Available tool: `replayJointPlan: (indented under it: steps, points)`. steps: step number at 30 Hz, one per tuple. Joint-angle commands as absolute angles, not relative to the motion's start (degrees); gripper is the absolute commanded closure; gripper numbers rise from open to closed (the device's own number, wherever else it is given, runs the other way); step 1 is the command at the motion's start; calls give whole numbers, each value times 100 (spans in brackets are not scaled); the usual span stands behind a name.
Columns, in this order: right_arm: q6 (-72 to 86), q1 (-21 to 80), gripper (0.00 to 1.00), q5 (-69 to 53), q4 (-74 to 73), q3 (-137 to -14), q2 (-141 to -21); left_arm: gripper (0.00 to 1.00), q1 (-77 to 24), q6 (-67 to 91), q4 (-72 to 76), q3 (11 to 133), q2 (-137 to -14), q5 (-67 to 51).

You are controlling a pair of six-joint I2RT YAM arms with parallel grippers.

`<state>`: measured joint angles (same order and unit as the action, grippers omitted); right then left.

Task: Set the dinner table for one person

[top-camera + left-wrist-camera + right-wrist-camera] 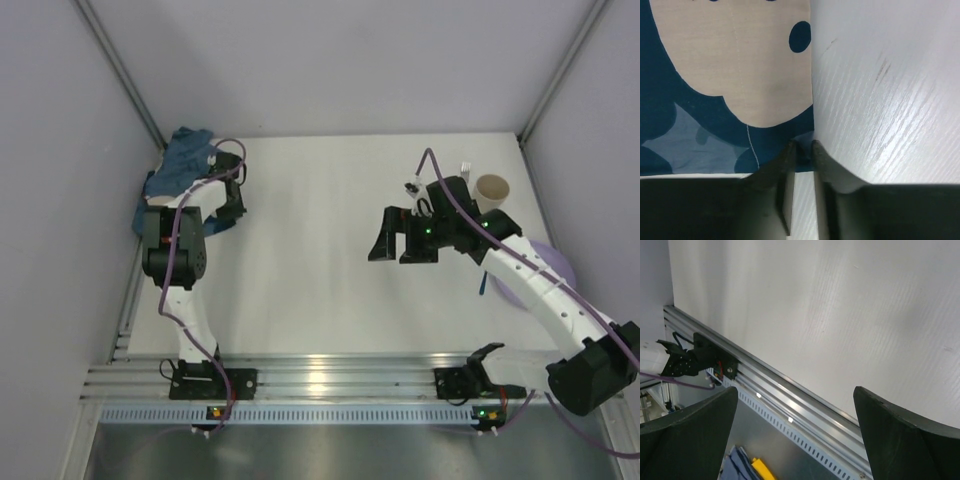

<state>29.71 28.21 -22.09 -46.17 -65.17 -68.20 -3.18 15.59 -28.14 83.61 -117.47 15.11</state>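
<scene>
The dinner table (310, 300) is a flat white top with a ribbed aluminium rail (330, 380) along its near edge. A blue cloth mat (183, 160) with a beige bear face (730, 65) lies crumpled at the table's far left corner. My left gripper (222, 200) points down at the mat's right side. In the left wrist view, my left gripper (804, 147) is shut on the mat's corner, over the white table (890, 100). My right gripper (395, 240) hangs wide open above the table's middle right. The right wrist view shows nothing held between its fingers (795, 390), and the table (815, 300) with its edge rail below.
A beige cup (492, 190) stands at the far right, with a small white item (465, 168) beside it. A pale purple plate (548, 268) lies under the right arm, a blue utensil-like thing (483, 285) at its left. Grey walls enclose three sides.
</scene>
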Motion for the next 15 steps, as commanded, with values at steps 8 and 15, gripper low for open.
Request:
replayJointPlan:
  steps: [8, 15]
  points:
    - [2804, 2742, 0, -2171, -4632, -6820, -6821, 100, -132, 1520, -3366, 8490, -12068, 871]
    - [2804, 2733, 0, -2162, -4535, -6575, -6575, 100, -815, 1468, -3796, 8815, -11453, 677]
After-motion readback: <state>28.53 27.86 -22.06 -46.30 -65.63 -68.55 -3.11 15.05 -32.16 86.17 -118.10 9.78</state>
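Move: The blue cloth's near right corner lies practically at the left fingertips, about 1 cm below the hand point, with the half-shut fingers already around it. The cloth's middle is some 8 cm ahead and 12 cm to the left, about 3 cm down. From the idle right hand the corner lies roughly 22 cm ahead, 37 cm left and 19 cm below. The left fingers close fully, pinching the cloth's near right corner, then shift about 1.5 cm right. ##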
